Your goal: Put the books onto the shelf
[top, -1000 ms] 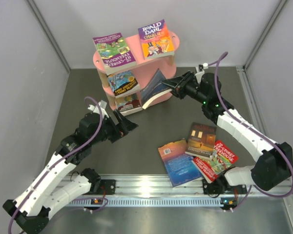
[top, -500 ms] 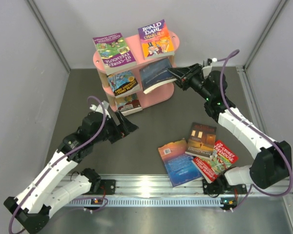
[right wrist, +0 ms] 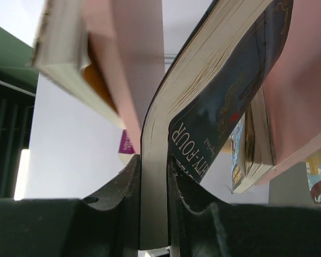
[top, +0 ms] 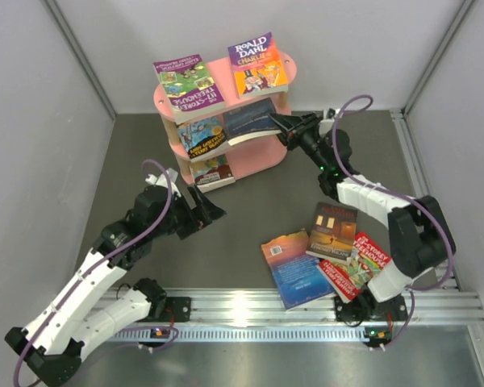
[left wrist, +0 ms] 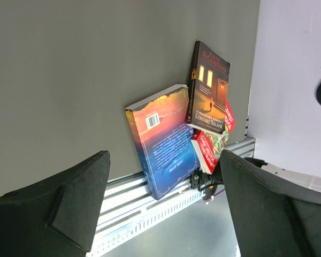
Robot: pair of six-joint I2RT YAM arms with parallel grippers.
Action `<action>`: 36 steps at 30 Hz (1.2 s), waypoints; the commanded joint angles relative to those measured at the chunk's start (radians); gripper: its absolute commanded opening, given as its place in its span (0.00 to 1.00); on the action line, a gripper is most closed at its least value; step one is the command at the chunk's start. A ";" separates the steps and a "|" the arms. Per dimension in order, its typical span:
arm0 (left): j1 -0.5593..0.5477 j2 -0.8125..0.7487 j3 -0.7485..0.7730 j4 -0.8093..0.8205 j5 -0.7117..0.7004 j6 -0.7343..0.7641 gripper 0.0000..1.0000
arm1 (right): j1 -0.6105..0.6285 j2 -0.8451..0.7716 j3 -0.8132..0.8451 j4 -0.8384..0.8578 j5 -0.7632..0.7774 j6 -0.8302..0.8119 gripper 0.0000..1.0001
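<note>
The pink shelf (top: 223,76) stands at the back, with two books on its top board, a purple-green one (top: 189,83) and a Roald Dahl one (top: 258,64). A blue-yellow book (top: 203,135) lies on the middle tier and another book (top: 214,172) on the bottom tier. My right gripper (top: 284,125) is shut on the edge of a dark blue book (top: 252,119), which lies partly inside the middle tier. In the right wrist view the right gripper (right wrist: 154,160) pinches this dark blue book (right wrist: 224,101) between pink shelf boards (right wrist: 134,69). My left gripper (top: 208,205) hangs open and empty.
Three books lie on the dark table in front of the right arm's base: a blue-orange one (top: 294,268), a dark one with lit windows (top: 332,232) and a red one (top: 356,266). The left wrist view shows the same blue-orange book (left wrist: 163,142) by the rail (left wrist: 123,214).
My right gripper pushed the dark blue book further into the middle tier. The left arm has hardly moved.
</note>
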 commanded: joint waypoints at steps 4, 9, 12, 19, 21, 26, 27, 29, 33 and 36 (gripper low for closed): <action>-0.002 -0.054 0.042 -0.061 -0.041 -0.006 0.88 | 0.070 0.164 0.102 0.475 0.055 0.111 0.00; -0.002 -0.089 0.053 -0.101 -0.068 -0.018 0.88 | 0.096 0.270 0.170 0.578 0.084 0.146 0.00; -0.002 -0.109 0.056 -0.123 -0.074 -0.026 0.88 | 0.094 0.319 0.196 0.612 0.103 0.165 0.00; -0.002 -0.126 0.065 -0.153 -0.114 -0.038 0.88 | 0.093 0.391 0.251 0.687 0.107 0.150 0.00; -0.002 -0.126 0.069 -0.167 -0.117 -0.040 0.88 | 0.080 0.406 0.280 0.746 0.110 0.165 0.00; -0.002 -0.135 0.078 -0.190 -0.134 -0.040 0.88 | 0.083 0.528 0.447 0.750 0.000 0.203 0.00; -0.002 -0.135 0.078 -0.190 -0.135 -0.041 0.88 | 0.088 0.538 0.472 0.719 -0.012 0.202 0.00; -0.002 -0.130 0.076 -0.189 -0.134 -0.041 0.88 | 0.100 0.557 0.477 0.682 -0.049 0.191 0.00; -0.002 -0.127 0.081 -0.190 -0.141 -0.041 0.87 | 0.114 0.569 0.466 0.595 -0.135 0.130 0.00; -0.002 -0.135 0.081 -0.195 -0.152 -0.047 0.87 | 0.122 0.577 0.474 0.500 -0.219 0.088 0.00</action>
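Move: The right gripper already holds the dark book at the mouth of the shelf's middle level. The blue comic book that it is being taken over lies about 20 cm to the left of this hand, about level with it fore and aft and some 7 cm lower. The Roald Dahl book on the top board is about 9 cm ahead, 4 cm left and 12 cm higher. From the idle left hand, the blue comic book is roughly 19 cm ahead and 1 cm left. Slide the dark book leftward along the middle level with the right gripper, over the blue comic book, keeping the pinch. Travel about 10 cm left, sinking some 4 cm early on; press forward about 7 cm, then ease back 2 cm at the end while still going left. Raise the hand's left side about 10 degrees and finish turning counter-clockwise. Draw the open, empty left gripper leftward and slightly back, away from the shelf. ##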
